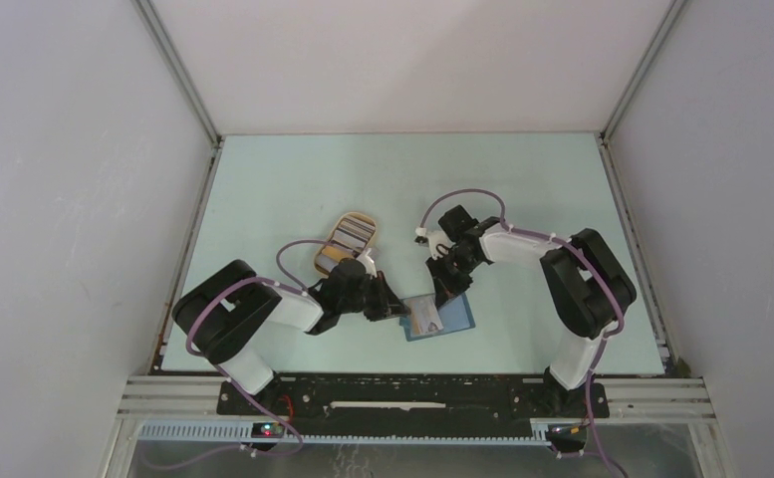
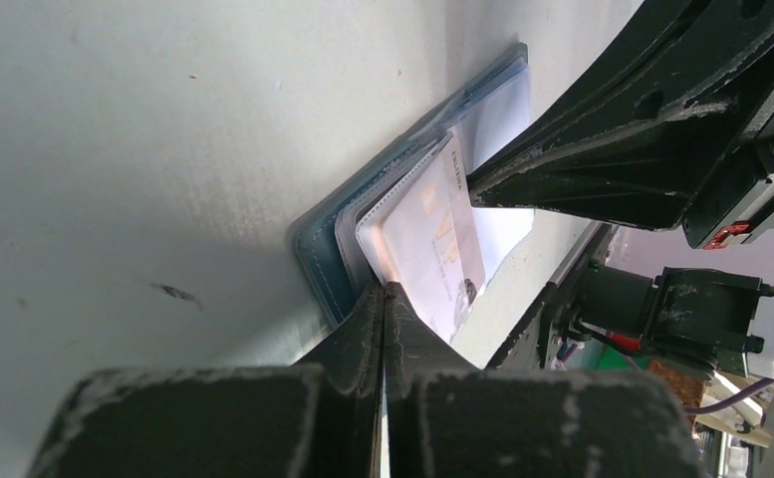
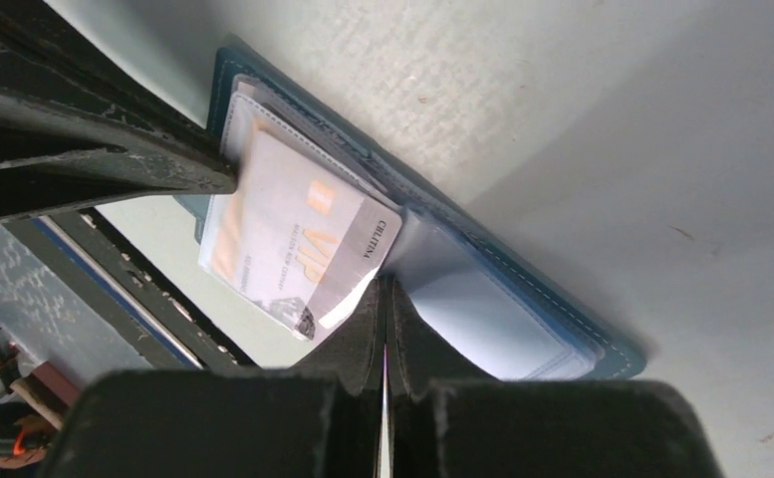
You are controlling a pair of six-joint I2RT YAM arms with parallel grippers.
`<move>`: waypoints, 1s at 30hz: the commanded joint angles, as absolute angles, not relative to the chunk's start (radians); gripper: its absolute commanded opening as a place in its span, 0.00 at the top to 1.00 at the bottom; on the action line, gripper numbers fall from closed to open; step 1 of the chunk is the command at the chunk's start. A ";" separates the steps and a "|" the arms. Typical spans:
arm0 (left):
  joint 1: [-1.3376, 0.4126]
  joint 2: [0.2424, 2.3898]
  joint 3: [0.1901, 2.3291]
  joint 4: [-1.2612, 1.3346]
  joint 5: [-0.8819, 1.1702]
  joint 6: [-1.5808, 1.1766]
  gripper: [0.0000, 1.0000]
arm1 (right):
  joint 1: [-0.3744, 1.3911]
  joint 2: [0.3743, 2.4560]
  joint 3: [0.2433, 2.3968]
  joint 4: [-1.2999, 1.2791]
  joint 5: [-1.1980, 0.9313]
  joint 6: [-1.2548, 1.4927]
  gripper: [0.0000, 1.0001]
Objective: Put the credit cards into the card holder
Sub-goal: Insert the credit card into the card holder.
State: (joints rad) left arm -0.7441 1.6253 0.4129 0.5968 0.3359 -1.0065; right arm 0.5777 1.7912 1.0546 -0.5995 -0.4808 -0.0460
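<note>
The card holder [image 1: 457, 319], a teal-blue wallet, lies open on the table. A pale grey credit card [image 3: 298, 234] with orange lettering lies askew on its lighter blue inside [image 3: 482, 314] and overhangs one edge. My left gripper [image 2: 385, 290] is shut, its tips against the near edges of the card [image 2: 432, 234] and the wallet [image 2: 315, 254]. My right gripper [image 3: 385, 284] is shut too, with its tips at the card's corner near the wallet's fold. In the top view the left gripper [image 1: 400, 311] and the right gripper [image 1: 449, 291] meet over the wallet from either side.
A tan oval tray [image 1: 320, 263] with more cards [image 1: 351, 235] in it stands just behind the left arm. White walls close in the table on three sides. The arms' black base rail [image 1: 412, 395] runs along the near edge.
</note>
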 commanded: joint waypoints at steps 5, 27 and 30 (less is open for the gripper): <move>-0.754 1.640 0.382 0.601 0.322 -1.011 1.00 | 0.612 1.842 1.095 -0.598 -0.618 -0.018 1.00; -0.752 1.517 0.347 0.574 0.265 -0.998 0.71 | 0.520 1.880 1.106 -0.589 -0.860 0.002 0.97; -0.752 1.470 0.347 0.521 0.239 -0.970 0.65 | 0.508 1.885 1.129 -0.627 -0.862 -0.048 0.91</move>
State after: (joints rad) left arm -0.7452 1.5402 0.3664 0.5835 0.2943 -1.0142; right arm 0.5228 1.8721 1.0824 -0.6056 -0.8051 -0.0097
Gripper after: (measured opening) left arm 0.324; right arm 0.056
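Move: The credit card, sticking partly out of the holder's left pocket, has its middle about 4 cm right of the left hand, and from the right hand some 3 cm to the left and 2 cm back, roughly 1 cm lower. The open card holder's middle is 3 cm straight back from the right hand, with its right page 4 cm to the right and 2 cm back. The card tray lies about 13 cm ahead and 20 cm left. Slide the shut right fingertips low to the left and back, pushing the card by its spine-side edge into the left pocket, then raise them about 1.5 cm while still drifting left, tilting the hand some 20 degrees so the tips swing left and back. Keep the left gripper on the holder's left edge at first, then open it about a third and ease it up and left, about 1 cm each way, to free the edge. ##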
